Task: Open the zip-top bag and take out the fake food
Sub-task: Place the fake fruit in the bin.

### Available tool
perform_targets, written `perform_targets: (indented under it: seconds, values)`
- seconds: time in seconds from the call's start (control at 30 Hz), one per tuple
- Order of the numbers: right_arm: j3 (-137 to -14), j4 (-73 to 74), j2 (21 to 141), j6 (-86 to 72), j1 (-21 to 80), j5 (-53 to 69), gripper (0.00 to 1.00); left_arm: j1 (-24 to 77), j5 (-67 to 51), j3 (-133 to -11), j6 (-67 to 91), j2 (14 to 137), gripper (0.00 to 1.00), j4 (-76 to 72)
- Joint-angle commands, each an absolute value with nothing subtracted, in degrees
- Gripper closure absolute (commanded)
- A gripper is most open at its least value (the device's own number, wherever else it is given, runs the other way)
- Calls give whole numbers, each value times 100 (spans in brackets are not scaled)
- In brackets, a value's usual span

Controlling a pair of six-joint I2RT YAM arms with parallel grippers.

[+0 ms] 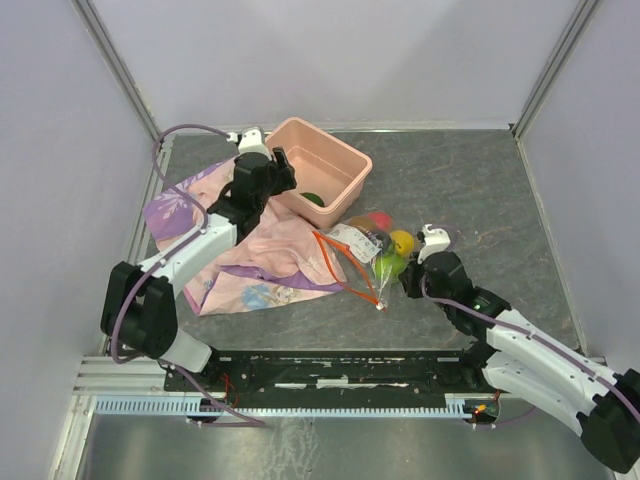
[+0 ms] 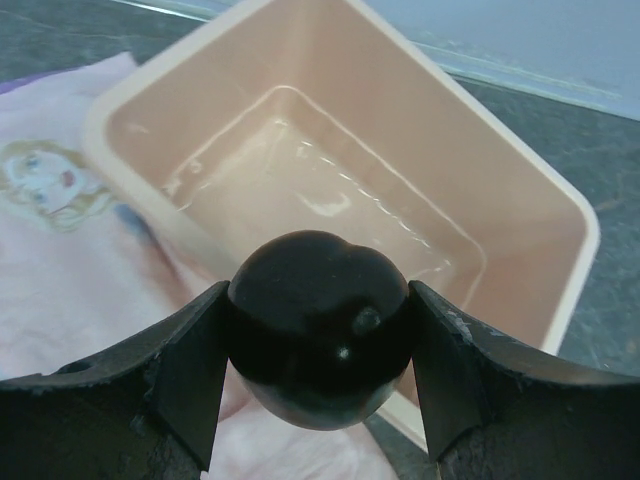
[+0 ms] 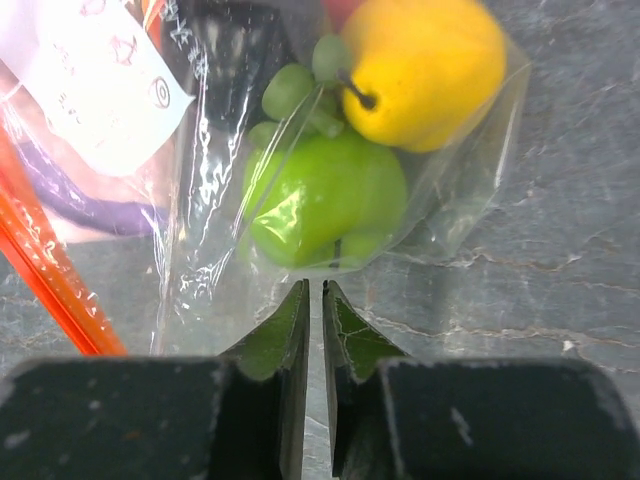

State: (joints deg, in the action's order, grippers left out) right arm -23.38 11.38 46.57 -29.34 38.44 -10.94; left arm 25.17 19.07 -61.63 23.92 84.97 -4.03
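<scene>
The zip-top bag (image 1: 362, 250) lies on the table, its orange-red zip strip (image 1: 338, 262) toward the cloth. Inside it is fake food: a yellow fruit (image 3: 425, 65), a green fruit (image 3: 325, 200) and small green grapes (image 3: 290, 90); a red piece (image 1: 379, 219) shows at the bag's far end. My right gripper (image 3: 322, 290) is moving above the table just right of the bag, by the green fruit, its jaws a narrow slit apart with nothing between them. My left gripper (image 2: 318, 335) is shut on a glossy dark purple-brown fruit (image 2: 318, 310) over the near rim of the tub.
The salmon-pink tub (image 1: 345, 160) stands at the back centre with a small green piece (image 1: 313, 199) inside. A pink-and-purple printed cloth (image 1: 260, 255) is spread left of the bag, under the left arm. White walls enclose the grey table.
</scene>
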Motion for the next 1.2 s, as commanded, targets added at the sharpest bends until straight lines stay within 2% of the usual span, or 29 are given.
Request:
perform_targets:
  seconds: [0.0,0.17,0.37,0.43,0.47,0.5,0.63,0.9,1.17]
  values:
    - [-2418,1283,4267,-2696,3798,-1571,82,2439,794,-6600,2290,8836,75,-896]
    - [-2443,1305,3861,-2596,3782,-1715,78,2209,-334,-6960,2686,9390,70,-1003]
    - [-2492,1272,3494,-2394,3746,-1940,72,1606,-2487,-7181,3930,10139,54,-1871]
    - [-2517,1222,3419,-2342,3740,-1972,70,1435,-3084,-7185,4430,10402,41,-2314]
    - [-2543,1203,3397,-2324,3730,-1977,68,1386,-3258,-7177,4581,10507,14,-2493]
    - [-2567,1180,3389,-2294,3728,-1977,67,1365,-3370,-7159,4658,10567,1,-2673]
    - [-2679,1082,3445,-2193,3703,-1879,61,1363,-3339,-7203,4595,10542,0,-2773]
    - [-2903,477,3768,-1802,3652,-799,37,1351,-3134,-7200,4069,9874,0,-2753]
    - [-3302,-118,4473,-1461,3649,952,22,1206,-2586,-5814,3636,8386,0,-3446]
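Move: Just outside the bin's near-left rim, the left hand holds the dark fake fruit; the bin's middle lies about 7 cm ahead, 6 cm right and 15 cm below. The green fruit inside is 2 cm ahead, 5 cm right, 19 cm down. From the empty right hand, the zip-top bag is centred some 7 cm ahead, 8 cm left and 6 cm below, the green fruit in it 5 cm ahead, 4 cm left, the yellow one 10 cm ahead, 1 cm left. Carrying the dark fruit about 6 cm to the right and 5 cm forward over the bin, the left hand dips some 3 cm, swings clockwise with its left side rolling down, and opens to let go, then rises about 8 cm, drawing back. The empty right hand climbs some 8 cm from beside the bag, drifting right and then back left, tipping upward and opening wide. ##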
